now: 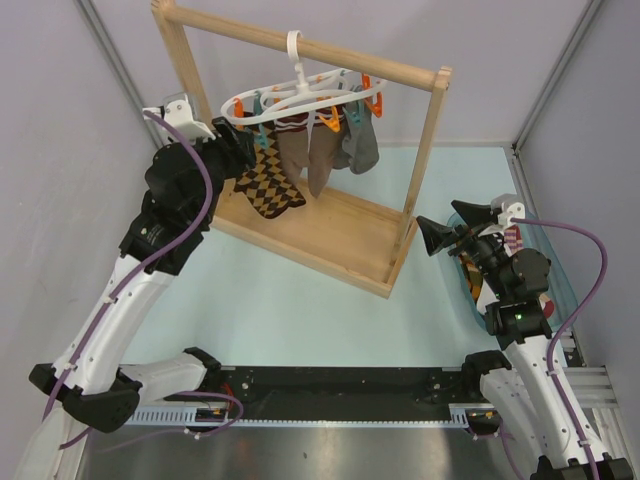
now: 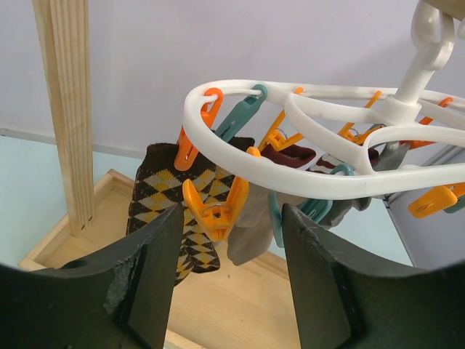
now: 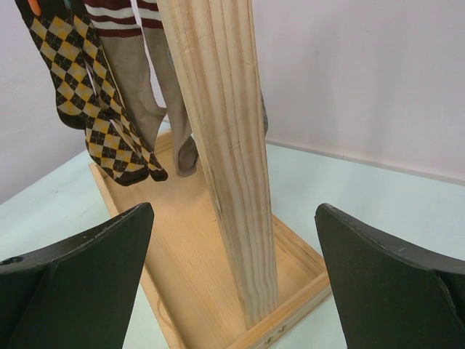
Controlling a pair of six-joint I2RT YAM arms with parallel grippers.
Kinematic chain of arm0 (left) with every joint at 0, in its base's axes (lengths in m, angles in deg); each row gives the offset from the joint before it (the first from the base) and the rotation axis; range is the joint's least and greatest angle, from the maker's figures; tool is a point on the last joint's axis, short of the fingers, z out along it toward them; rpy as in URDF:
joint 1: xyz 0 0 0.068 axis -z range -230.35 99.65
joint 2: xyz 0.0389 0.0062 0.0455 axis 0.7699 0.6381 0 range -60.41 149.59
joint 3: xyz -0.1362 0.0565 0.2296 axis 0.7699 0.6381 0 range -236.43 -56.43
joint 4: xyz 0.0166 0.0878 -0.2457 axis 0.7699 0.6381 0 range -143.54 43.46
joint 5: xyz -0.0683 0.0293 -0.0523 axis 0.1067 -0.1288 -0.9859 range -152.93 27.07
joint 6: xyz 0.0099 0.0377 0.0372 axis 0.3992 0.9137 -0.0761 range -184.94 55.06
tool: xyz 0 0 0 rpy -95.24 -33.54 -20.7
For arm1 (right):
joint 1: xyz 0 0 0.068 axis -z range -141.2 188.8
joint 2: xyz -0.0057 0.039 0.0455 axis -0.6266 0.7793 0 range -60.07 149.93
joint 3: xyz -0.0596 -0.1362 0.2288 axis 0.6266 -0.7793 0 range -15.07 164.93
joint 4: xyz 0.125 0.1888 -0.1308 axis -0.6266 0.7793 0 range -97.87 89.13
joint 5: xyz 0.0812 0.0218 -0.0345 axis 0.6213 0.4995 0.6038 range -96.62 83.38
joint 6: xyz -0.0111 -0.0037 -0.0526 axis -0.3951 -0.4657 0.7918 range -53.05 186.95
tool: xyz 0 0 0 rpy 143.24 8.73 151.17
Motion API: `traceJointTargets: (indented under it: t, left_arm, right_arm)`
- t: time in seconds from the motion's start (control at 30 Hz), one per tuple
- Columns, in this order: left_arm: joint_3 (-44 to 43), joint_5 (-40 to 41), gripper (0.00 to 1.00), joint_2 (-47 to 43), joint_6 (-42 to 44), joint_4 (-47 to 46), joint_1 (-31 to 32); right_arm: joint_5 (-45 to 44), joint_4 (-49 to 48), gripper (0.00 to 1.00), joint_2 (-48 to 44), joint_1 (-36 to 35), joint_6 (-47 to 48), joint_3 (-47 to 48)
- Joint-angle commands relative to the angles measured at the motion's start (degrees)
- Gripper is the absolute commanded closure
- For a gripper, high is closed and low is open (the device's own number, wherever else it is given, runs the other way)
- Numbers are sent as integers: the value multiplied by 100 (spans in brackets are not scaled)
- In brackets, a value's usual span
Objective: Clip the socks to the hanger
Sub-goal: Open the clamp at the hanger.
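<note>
The white hanger (image 1: 300, 95) hangs by its hook from the wooden rack's top bar, with several socks clipped under it. They include a brown argyle sock (image 1: 265, 185), a tan sock (image 1: 318, 165) and a grey sock (image 1: 362, 145). My left gripper (image 1: 245, 140) is up at the hanger's left end. In the left wrist view the left gripper (image 2: 232, 218) is open and holds nothing. An orange clip (image 2: 214, 207) on the hanger's ring (image 2: 341, 182) hangs just ahead of its fingertips, in front of the argyle sock (image 2: 156, 189). My right gripper (image 1: 440, 232) stands wide open and empty beside the rack's right post.
The wooden rack (image 1: 330, 235) has a tray-like base and two posts; its right post (image 3: 232, 145) stands straight ahead of the right gripper (image 3: 234, 218). A teal basket (image 1: 548, 255) with more socks, one red-and-white-striped (image 1: 468, 272), lies under the right arm. Grey walls enclose the table.
</note>
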Motion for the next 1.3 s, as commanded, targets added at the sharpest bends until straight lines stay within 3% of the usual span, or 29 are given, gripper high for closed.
traceJointTargets:
  t: [0.0, 0.73, 1.1, 1.23, 1.27]
  left_arm:
    - [-189, -97, 40, 11, 113, -245, -51]
    - [13, -563, 45, -51, 184, -500, -323]
    - [128, -756, 62, -182, 245, -588, -341]
    - [198, -774, 64, -244, 271, -597, -341]
    - [241, -765, 70, -261, 272, -606, -341]
  right_arm:
    - [12, -102, 0, -65, 18, 64, 0]
    - [21, 4, 0, -240, 18, -32, 9]
    - [3, 267, 0, -434, 27, -155, 9]
    - [-32, 425, 0, -513, 27, -199, 9]
    - [-32, 452, 0, -539, 27, -217, 9]
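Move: The orange clip at the near left of the hanger lies just past the left fingertips, about 2 cm ahead, 1 cm left and 1 cm above the hand point. A teal clip hangs some 3 cm to the hand's right, also 2 cm ahead; the checkered sock hangs straight ahead, roughly 8 cm out and 8 cm lower. The hanger's middle is about 9 cm ahead, 13 cm right and 5 cm up. From the right hand the orange clip is some 43 cm left, 8 cm ahead and 12 cm up. The left hand rises about 1.5 cm with its fingers tilting slightly up, easing forward by half a centimetre at first, while the fingers close from a bit over half open to well under half and pinch the orange clip's two handles, one arm of the neighbouring teal clip caught against the right finger, the gripper's effort rising at the end. The empty right hand, still wide open, backs off about 1.5 cm and rises slightly, away from the hanger. ##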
